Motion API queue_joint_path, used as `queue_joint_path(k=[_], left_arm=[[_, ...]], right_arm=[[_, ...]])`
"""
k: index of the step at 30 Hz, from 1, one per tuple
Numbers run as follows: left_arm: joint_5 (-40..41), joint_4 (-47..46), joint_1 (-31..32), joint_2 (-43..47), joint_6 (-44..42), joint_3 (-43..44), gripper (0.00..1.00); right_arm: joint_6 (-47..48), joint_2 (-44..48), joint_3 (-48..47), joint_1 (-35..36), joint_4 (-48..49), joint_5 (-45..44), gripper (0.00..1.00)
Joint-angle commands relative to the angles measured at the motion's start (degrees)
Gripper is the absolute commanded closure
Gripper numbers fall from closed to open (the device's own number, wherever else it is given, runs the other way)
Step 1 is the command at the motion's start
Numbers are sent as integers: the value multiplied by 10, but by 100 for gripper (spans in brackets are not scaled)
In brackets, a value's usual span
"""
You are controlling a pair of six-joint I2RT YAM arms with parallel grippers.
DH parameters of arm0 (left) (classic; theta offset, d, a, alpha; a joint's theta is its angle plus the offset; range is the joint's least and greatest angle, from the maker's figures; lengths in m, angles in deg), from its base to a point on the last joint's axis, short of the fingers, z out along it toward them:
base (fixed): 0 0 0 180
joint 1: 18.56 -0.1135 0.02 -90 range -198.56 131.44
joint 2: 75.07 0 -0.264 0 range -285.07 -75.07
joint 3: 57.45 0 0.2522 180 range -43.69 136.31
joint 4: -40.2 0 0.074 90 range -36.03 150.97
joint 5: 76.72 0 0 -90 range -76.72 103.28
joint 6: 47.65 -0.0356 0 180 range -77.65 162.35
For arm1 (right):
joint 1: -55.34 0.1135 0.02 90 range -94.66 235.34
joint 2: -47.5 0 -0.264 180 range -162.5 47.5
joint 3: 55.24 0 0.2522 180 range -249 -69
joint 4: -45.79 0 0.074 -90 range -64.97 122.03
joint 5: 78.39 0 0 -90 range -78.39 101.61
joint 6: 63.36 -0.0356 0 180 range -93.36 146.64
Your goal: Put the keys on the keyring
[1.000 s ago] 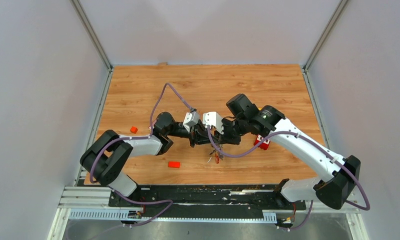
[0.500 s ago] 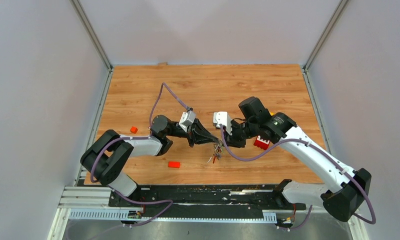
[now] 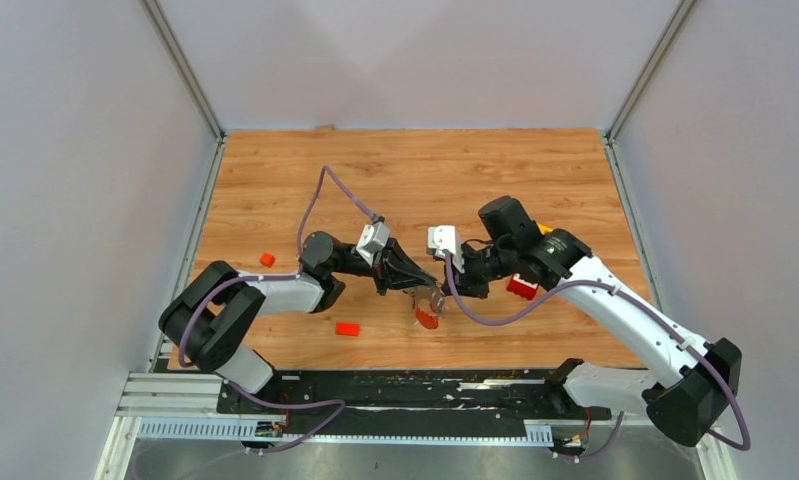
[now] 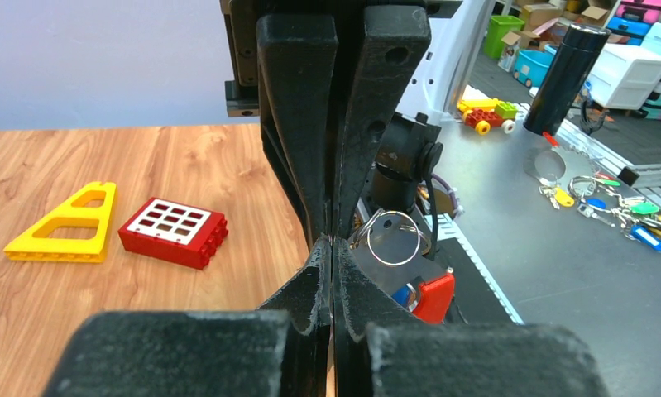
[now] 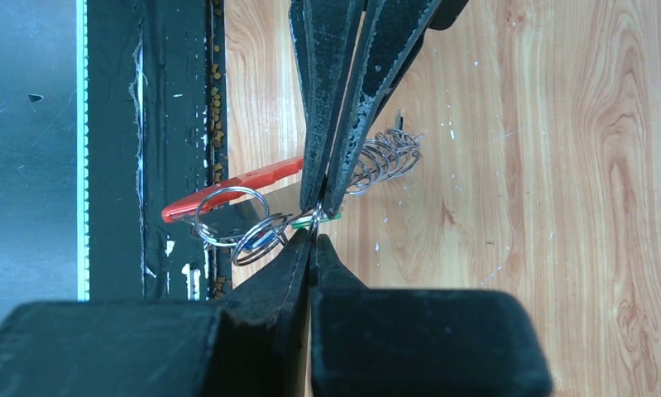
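The keyring (image 3: 427,308) hangs above the wood between the two meeting gripper tips, a bunch of wire rings (image 5: 227,217), a red strap (image 5: 236,184) and a grey coil (image 5: 385,157). A green-tagged key (image 5: 328,217) and a blue-tagged one (image 4: 405,295) sit on it. My left gripper (image 3: 428,284) (image 4: 333,241) is shut on a ring wire. My right gripper (image 3: 452,286) (image 5: 314,236) is shut tip to tip against it, pinching the same wire beside the green tag. Several loose tagged keys (image 4: 629,217) lie on the grey metal surface off the table.
A red studded brick (image 3: 521,287) (image 4: 174,231) and a yellow wedge (image 4: 62,223) lie by the right arm. A small orange block (image 3: 267,259) and a red block (image 3: 348,328) lie left of centre. The black front rail (image 5: 178,99) runs just beside the bunch.
The right arm turned a little at the bunch. Its gripper opened briefly and is shut again at the bunch. The bunch has swung, its red strap now lowest.
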Motion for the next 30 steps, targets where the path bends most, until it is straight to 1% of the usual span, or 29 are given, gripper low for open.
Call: queue_joint_path(k=[1, 4, 8, 10, 12, 14, 19, 27, 30], left_arm=[[14, -59, 11, 22, 3, -2, 100], [15, -61, 11, 18, 3, -4, 100], [18, -67, 11, 13, 7, -8, 100], [19, -69, 11, 10, 10, -8, 100], [20, -69, 11, 8, 12, -7, 100], [20, -68, 11, 9, 12, -8, 100], [24, -61, 11, 7, 13, -5, 100], [26, -58, 12, 5, 14, -4, 100], [28, -58, 12, 3, 16, -5, 100]], right_arm=[[-1, 9, 9, -1, 62, 32, 100], [3, 12, 7, -2, 59, 30, 100], [3, 29, 10, -10, 61, 25, 94], [3, 35, 7, -14, 59, 28, 86], [5, 41, 3, -19, 54, 29, 76], [7, 49, -3, -22, 48, 30, 72], [6, 46, -18, -22, 41, 41, 71], [-2, 33, -12, -22, 57, 55, 71], [-6, 28, -14, -22, 61, 62, 75]])
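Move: The keyring's steel loops are caught between both closed grippers. Their middle is about 2 cm back and 1 cm left of the right hand point, and 1 cm below it; from the left hand point they are about 2 cm back, 1 cm right and 1 cm below. The red key hangs some 4 cm back, 1 cm left and 3 cm below the right fingers. On the table, the red window brick stands roughly 6 cm ahead and 16 cm right of the right hand, 17 cm below. The keyring bundle stays pinched in the closed left fingers, which hardly move, while the right hand lets go of its part. After a tiny dip, the right fingers part to about a third of their range, and the hand lifts about 2.5 cm with its fingertips tilting up some 5 degrees. It then hovers with its fingers open on either side of the left fingertips. ##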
